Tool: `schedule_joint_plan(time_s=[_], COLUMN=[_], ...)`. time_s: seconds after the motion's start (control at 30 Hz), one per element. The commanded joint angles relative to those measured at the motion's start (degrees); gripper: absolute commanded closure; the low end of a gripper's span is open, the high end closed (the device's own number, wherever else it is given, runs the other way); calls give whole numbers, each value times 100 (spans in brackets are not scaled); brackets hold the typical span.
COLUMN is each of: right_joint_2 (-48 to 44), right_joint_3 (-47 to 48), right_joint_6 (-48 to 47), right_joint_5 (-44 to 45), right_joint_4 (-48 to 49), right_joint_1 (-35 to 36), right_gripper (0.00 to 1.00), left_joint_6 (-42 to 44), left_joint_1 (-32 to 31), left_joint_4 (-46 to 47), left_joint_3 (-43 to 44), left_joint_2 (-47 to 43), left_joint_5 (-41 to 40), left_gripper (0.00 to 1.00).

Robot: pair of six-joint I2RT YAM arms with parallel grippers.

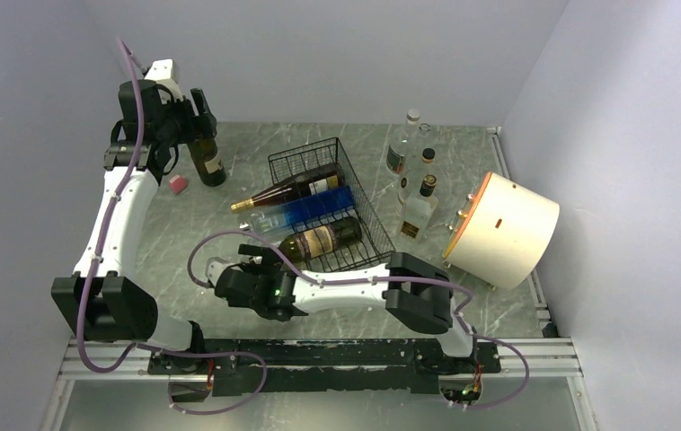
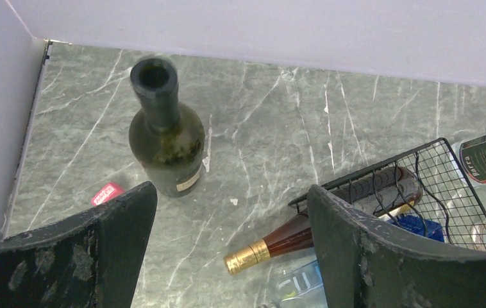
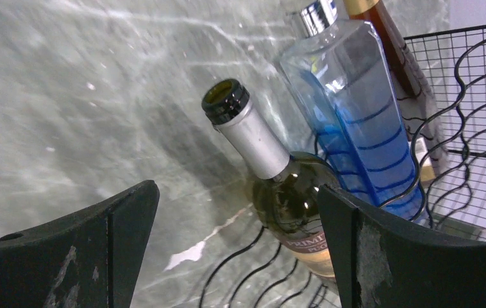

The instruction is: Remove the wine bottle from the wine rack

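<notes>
The black wire wine rack (image 1: 359,193) lies mid-table with three bottles on their sides in it: a brown one with a gold cap (image 1: 287,190), a clear blue one (image 1: 312,211), and nearest me a dark green wine bottle (image 1: 321,241) with a silver neck (image 3: 248,135). My right gripper (image 1: 256,258) is open just off that bottle's mouth, and the bottle's shoulder sits close to my right finger (image 3: 381,256). A dark bottle (image 1: 207,154) stands upright at the far left. My left gripper (image 1: 191,112) hangs open above it, holding nothing (image 2: 231,250).
Four glass spirit bottles (image 1: 416,171) stand right of the rack. A white drum with an orange rim (image 1: 503,229) lies to the right of them. A small pink item (image 1: 177,183) rests near the upright bottle. Walls close the left, back and right sides.
</notes>
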Motion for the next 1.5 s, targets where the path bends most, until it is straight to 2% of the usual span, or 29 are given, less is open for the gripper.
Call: schedule_joint_plan(time_s=[0.0, 0.37, 0.47, 0.87, 1.03, 1.13, 1.47], right_joint_2=[239, 726, 793, 995, 1213, 1234, 1145], right_joint_3=[-20, -315, -451, -651, -499, -393, -253], right_joint_6=[-916, -2091, -2483, -3420, -3597, -3555, -3217], right_joint_5=[510, 333, 355, 463, 678, 684, 387], right_joint_4=[253, 1475, 1800, 2744, 2823, 2766, 2689], right_joint_1=[-131, -377, -438, -473, -465, -432, -25], right_gripper=[0, 0, 4, 24, 47, 56, 66], left_joint_6=[-56, -44, -43, -120, -127, -148, -184], left_joint_1=[-49, -49, -49, -41, -33, -23, 46], left_joint_4=[186, 188, 188, 205, 198, 230, 256], left_joint_3=[1, -11, -7, -11, 0, -23, -49], left_joint_2=[-147, -148, -126, 50, 138, 134, 84], left_joint_5=[240, 233, 228, 467, 494, 549, 492], left_gripper=[10, 11, 11, 11, 11, 11, 11])
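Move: The wine bottle lies in the rack with its neck sticking out to the left. The neck is about 7 cm ahead of the right hand, level sideways and 5 cm below, while the bottle's middle is some 10 cm ahead, 10 cm to the right and 6 cm lower. The blue bottle lies about 9 cm beyond the wine bottle's middle and 2 cm farther left. From the left hand, the wine bottle's middle is roughly 15 cm back, 25 cm right and 28 cm down. Forward about 7 cm and down some 5 cm, the wide-open right hand goes to the wine bottle's neck, rolling its left side down by nearly 30 degrees and raising its fingertips a little. The fingers close around the neck just behind the mouth and pinch it, then the hand draws back and left by a good centimetre. ##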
